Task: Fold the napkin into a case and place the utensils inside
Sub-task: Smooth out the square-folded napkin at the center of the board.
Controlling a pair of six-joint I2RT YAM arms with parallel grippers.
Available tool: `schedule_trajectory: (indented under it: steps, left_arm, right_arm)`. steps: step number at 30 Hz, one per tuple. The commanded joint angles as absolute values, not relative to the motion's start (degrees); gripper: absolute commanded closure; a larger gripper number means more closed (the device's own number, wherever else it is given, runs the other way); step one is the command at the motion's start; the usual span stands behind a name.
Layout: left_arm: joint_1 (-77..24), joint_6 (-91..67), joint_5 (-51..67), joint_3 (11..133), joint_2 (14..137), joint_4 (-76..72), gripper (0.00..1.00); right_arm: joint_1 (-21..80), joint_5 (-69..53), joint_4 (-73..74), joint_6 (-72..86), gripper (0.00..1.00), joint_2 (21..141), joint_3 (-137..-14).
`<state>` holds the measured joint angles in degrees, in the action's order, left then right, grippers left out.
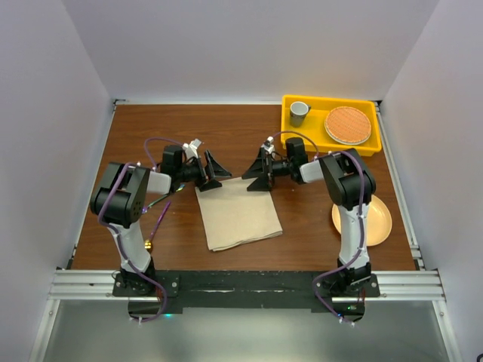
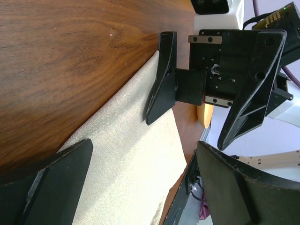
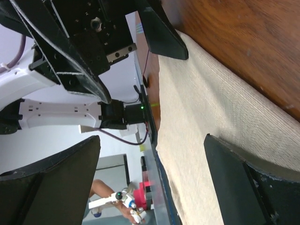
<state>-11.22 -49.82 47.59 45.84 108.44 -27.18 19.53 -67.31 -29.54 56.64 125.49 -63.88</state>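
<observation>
The beige napkin (image 1: 238, 215) lies flat on the wooden table, a rough square slightly skewed. My left gripper (image 1: 212, 173) hovers open at its far left corner, and my right gripper (image 1: 257, 173) hovers open at its far right corner, the two facing each other. In the left wrist view the napkin (image 2: 126, 159) runs beneath my open left gripper (image 2: 145, 187), with the right gripper (image 2: 183, 135) opposite. The right wrist view has the napkin (image 3: 211, 108) below the open right gripper (image 3: 150, 183). A slim purple utensil with a gold end (image 1: 159, 222) lies beside the left arm. No case is formed.
A yellow tray (image 1: 364, 105) at the back right holds a grey cup (image 1: 299, 113) and a round woven mat (image 1: 348, 124). A peach plate (image 1: 379, 222) sits right of the right arm. Purple cables loop around both arms. White walls enclose the table.
</observation>
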Motion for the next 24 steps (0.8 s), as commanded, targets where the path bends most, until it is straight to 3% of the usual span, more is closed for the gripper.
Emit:
schedule_trajectory:
  steps: [1,8,13,20,24]
  left_arm:
    - [-9.49,-46.05,42.01,44.12,111.00,-21.18,0.00]
    - [-9.49,-46.32,42.89,44.38,110.74,-22.50,0.00]
    - [-9.67,-46.93,42.63,44.56,110.48,-23.29,0.00]
    - [-9.67,-46.50,42.80,44.65,110.22,-23.38,0.00]
    - [-9.67,-46.32,42.63,44.12,110.13,-23.38,0.00]
  right_arm:
    - [16.79,-67.23,-19.00,46.94,0.02,126.30,-62.75]
    - [18.27,-68.91,-22.58,55.26,0.02,116.65,-63.28]
    - [21.97,-68.73,-22.05,58.26,0.02,106.44,-56.70]
    - [25.84,-67.24,-31.99,62.84,0.02,108.80,-48.35]
    - [25.84,-68.20,-27.10,56.80,0.02,111.44,-47.90]
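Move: The napkin's middle lies about 12 cm back from the open right hand, 4 cm to its left and some 2 cm lower. From the left hand, still open at the napkin's far left part, the middle is about 12 cm back and 8 cm right. The fork lies roughly 26 cm left and 7 cm back of the left hand; the spoon is 27 cm left and 17 cm back of it. Right hand slips right, lifts off the napkin's far edge, arcs back about 10 cm, sinking towards its middle. ##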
